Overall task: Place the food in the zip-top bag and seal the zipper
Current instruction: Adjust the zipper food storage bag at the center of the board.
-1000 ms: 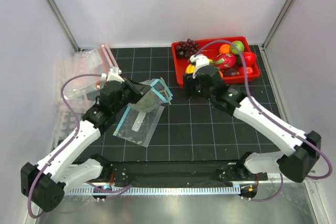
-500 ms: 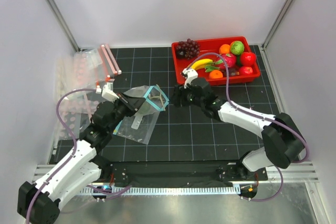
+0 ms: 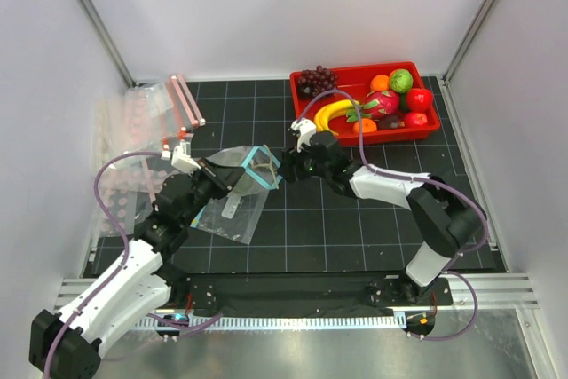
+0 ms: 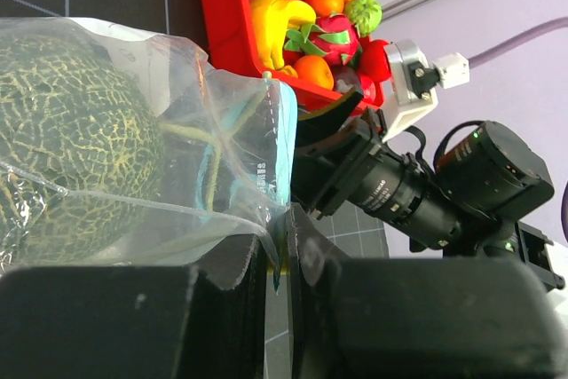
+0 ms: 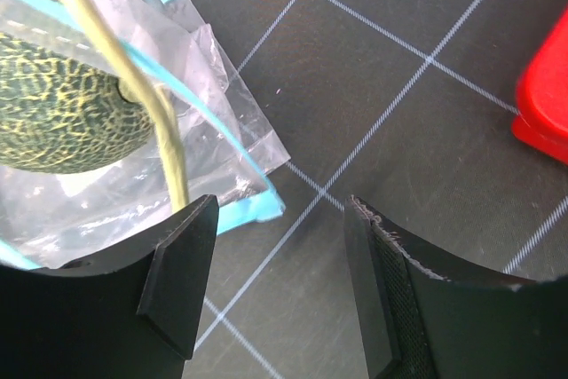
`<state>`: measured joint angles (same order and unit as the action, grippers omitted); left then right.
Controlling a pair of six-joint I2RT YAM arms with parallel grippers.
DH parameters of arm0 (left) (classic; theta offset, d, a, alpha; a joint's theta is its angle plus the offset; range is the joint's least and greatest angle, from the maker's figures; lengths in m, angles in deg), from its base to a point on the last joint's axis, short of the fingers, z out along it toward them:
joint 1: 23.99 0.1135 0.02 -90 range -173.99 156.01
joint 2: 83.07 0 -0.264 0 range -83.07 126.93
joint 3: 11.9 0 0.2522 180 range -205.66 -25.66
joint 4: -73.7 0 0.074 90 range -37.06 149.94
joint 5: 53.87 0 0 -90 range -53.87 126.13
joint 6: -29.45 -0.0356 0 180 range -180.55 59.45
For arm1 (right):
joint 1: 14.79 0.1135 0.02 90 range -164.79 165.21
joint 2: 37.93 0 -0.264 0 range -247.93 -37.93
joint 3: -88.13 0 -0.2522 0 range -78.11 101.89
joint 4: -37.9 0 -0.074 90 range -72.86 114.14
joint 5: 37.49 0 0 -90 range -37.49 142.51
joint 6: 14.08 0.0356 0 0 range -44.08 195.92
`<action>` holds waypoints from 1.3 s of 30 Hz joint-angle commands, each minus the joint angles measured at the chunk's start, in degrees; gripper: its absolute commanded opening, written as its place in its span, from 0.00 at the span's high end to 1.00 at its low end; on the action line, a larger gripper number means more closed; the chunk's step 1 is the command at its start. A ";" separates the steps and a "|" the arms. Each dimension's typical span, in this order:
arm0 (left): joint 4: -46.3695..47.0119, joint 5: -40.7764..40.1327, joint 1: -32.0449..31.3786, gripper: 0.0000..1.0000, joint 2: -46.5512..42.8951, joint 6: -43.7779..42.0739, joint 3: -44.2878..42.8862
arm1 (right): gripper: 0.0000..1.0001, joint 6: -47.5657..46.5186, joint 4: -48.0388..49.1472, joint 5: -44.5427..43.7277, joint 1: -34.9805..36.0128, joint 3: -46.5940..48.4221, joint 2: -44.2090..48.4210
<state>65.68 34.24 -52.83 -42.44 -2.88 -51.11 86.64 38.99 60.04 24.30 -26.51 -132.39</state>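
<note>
The zip-top bag (image 3: 248, 169) hangs off the mat, its teal-blue zipper (image 3: 264, 164) gaping open towards the right. My left gripper (image 3: 219, 177) is shut on the bag's plastic edge (image 4: 266, 235). The netted green melon (image 4: 67, 148) sits inside the bag and also shows through the plastic in the right wrist view (image 5: 49, 108). My right gripper (image 3: 285, 165) is open just right of the mouth, holding nothing. Its jaws (image 5: 280, 241) hover over the mat beside the zipper's corner (image 5: 253, 209). The banana (image 3: 330, 113) and the small red fruit (image 3: 419, 98) lie in the red tray (image 3: 298, 122).
The tray also holds grapes (image 3: 312, 80), a pink dragon fruit (image 3: 382, 102), an orange (image 3: 380, 82) and a green fruit (image 3: 401, 80). Clear bags with pink-red strips (image 3: 146, 122) are piled at the back left. A flat clear plastic piece (image 3: 232, 217) lies under the held bag.
My right arm has left the tray and swung left to the bag's mouth, its jaws widening. The banana is uncovered. My left arm drew the bag slightly nearer.
</note>
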 commanded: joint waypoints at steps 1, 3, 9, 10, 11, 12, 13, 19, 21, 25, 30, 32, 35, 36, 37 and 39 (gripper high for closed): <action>2.17 -0.13 0.36 0.89 0.51 -1.42 -0.56 | 0.34 -3.51 3.17 1.44 -0.07 3.77 -1.69; 2.35 0.31 0.28 0.89 0.95 -1.33 -0.74 | 0.33 -4.30 3.17 0.91 0.02 5.00 -3.01; 2.26 0.66 0.36 0.89 0.78 -1.24 -0.74 | 0.31 -5.97 2.20 4.32 -0.16 10.36 -8.19; 2.17 0.66 0.36 0.89 0.69 -1.33 -0.91 | 0.32 -6.24 1.76 5.55 -0.16 11.07 -8.81; 2.09 0.49 0.28 0.89 0.60 -1.33 -0.83 | 0.33 -6.24 1.24 8.18 -0.24 11.68 -9.51; 1.74 0.31 0.36 0.89 0.34 -1.42 -1.00 | 0.36 -6.24 0.54 9.51 -0.16 12.73 -10.74; 1.65 0.31 0.28 0.89 0.16 -1.42 -0.92 | 0.39 -5.89 0.53 10.65 -0.16 13.26 -11.27; -0.20 -0.92 0.36 0.89 -1.07 -1.33 -1.62 | 0.99 -0.54 -5.51 10.15 -0.16 17.39 -9.18; -1.51 -2.58 0.36 0.89 -1.95 -1.16 -1.97 | 0.99 -0.17 -15.25 6.04 0.11 22.02 -7.59; -4.24 -4.34 0.28 0.89 -4.32 -0.72 -3.28 | 0.99 0.88 -36.62 -10.73 3.00 29.44 -3.29; -4.86 -6.37 0.36 0.85 -9.68 -0.10 -2.41 | 0.99 1.76 -46.23 -25.89 4.15 27.78 6.46; -5.03 -7.60 0.28 0.84 -10.65 -0.01 -1.89 | 0.99 2.02 -45.97 -27.12 4.06 26.20 10.67; -4.68 -7.87 0.28 0.71 -10.48 -0.01 -1.62 | 0.99 2.02 -46.14 -27.75 4.15 24.96 13.93; -4.51 -7.43 0.28 0.58 -9.95 -1.14 -1.88 | 0.99 1.94 -46.14 -27.31 4.24 24.79 14.38; -4.25 -6.03 0.28 0.34 -8.64 -3.07 -2.40 | 0.99 1.59 -46.23 -26.61 4.24 24.78 14.39; -8.08 -1.99 0.36 0.13 -7.05 -7.90 -7.56 | 0.99 0.80 -46.05 -24.59 4.33 24.78 14.21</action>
<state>59.43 29.45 -52.70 -51.52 -4.93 -52.36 88.10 -5.49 36.92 28.81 -0.81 -117.72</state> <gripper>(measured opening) 0.784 0.041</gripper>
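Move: Left of the right hand, some 5 cm off, 2 cm farther out and 1 cm lower, is the blue zip rim of the open bag; from the left hand, which already pinches the bag's mouth higher up, that spot lies about 9 cm ahead, 2 cm right and 12 cm down. The melon inside sits about 10 cm left of the right hand and 1 cm back, the flat bag 12 cm left, 8 cm back, and the bananas 13 cm right, 14 cm ahead. Reaching left about 5 cm and slightly forward with open fingers, the right hand shuts on the blue zip rim, then climbs some 16 cm while pulling about 11 cm right and a little back, turning clockwise. The left hand holds the mouth nearly still, rises about 3 cm with a small shift left, then spreads its fingers and lets go. ##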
